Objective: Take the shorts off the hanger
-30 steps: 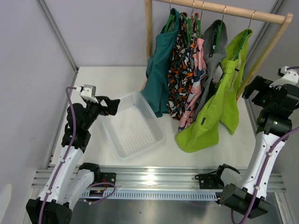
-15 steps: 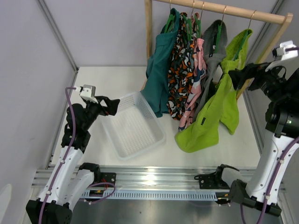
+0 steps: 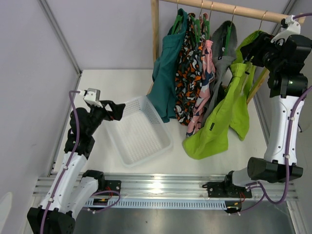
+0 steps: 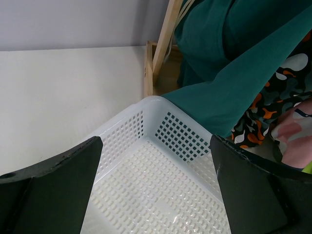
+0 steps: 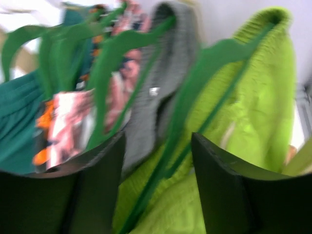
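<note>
The lime-green shorts (image 3: 219,122) hang from the dark-green hanger (image 3: 262,22) at the right end of the wooden rail. My right gripper (image 3: 247,50) is raised to the hanger's shoulder. In the right wrist view the hanger (image 5: 209,63) slants down between the fingers of that gripper (image 5: 158,170), with the shorts (image 5: 253,97) behind it. The jaws stand apart and a gap shows on both sides of the bar. My left gripper (image 3: 117,109) hovers open over the white basket (image 3: 161,146), nothing between its fingers (image 4: 48,185).
On the wooden rack (image 3: 155,44), left of the shorts, hang a grey garment (image 3: 222,48), patterned clothes (image 3: 195,73) and a teal garment (image 3: 168,73), all on green hangers. The basket's far corner (image 4: 151,105) lies just under the teal fabric (image 4: 229,92).
My right arm has swung up and left from the table's right side to the shorts' hanger, and its jaws have narrowed around the hanger's bar. The left arm has not moved.
</note>
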`<state>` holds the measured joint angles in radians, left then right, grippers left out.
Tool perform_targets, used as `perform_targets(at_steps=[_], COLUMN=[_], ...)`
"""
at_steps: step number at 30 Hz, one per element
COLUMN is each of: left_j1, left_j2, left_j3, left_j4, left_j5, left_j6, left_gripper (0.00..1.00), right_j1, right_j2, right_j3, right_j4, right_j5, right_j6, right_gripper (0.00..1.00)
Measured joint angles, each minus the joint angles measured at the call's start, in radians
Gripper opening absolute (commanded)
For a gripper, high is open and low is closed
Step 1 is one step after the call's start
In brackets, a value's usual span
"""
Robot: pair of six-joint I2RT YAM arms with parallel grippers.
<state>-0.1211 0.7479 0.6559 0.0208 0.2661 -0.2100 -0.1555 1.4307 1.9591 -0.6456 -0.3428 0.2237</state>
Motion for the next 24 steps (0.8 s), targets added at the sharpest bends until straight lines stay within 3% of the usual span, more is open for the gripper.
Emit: perform_targets(at_steps=[5, 15, 18, 24], left_j1=[0.000, 0.000, 0.000, 0.000], left_j2=[0.006, 0.006, 0.006, 0.002], left_j3=[0.000, 0.001, 0.001, 0.001], left_j4=[0.000, 0.000, 0.000, 0.000], left_j5=[0.000, 0.000, 0.000, 0.001], left_j6=[0.000, 0.000, 0.000, 0.000], left_gripper=[0.99, 0.99, 0.99, 0.99], right_j1=[0.003, 0.008, 0.008, -0.008], right_j2=[0.032, 0.035, 0.039, 0.053], right_j3=[0.014, 0.034, 0.053, 0.094], right_j4=[0.000, -0.009, -0.018, -0.052], right_j5=[0.111, 0.168, 0.173, 0.152], right_j6=[-0.004, -0.060, -0.087, -0.121], right_gripper=[0.44, 0.07, 0.00, 0.00])
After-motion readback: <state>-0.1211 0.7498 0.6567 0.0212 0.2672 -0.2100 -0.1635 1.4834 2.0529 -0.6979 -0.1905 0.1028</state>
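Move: Right between the half-open fingers of the right hand, about 2 cm ahead and level, is the bare near arm of the lime shorts' green hanger. The grey shorts' waistband is roughly 6 cm to the left and 4 cm farther out, and the pink shorts' waistband about 11 cm left and 2 cm out. The rack's right post stands some 12 cm right and 4 cm ahead. From the left hand, that hanger arm lies about 12 cm ahead, 50 cm right and 21 cm up. Swinging clockwise by some 10 degrees and shifting about 3.5 cm to the right, away from the grey shorts, the right hand eases a centimetre forward early on and then hardly advances. Its fingers shut from over half open onto the near arm of the lime shorts' hanger, pinching it between the tips, while the wrist rolls slightly, left side dropping. ##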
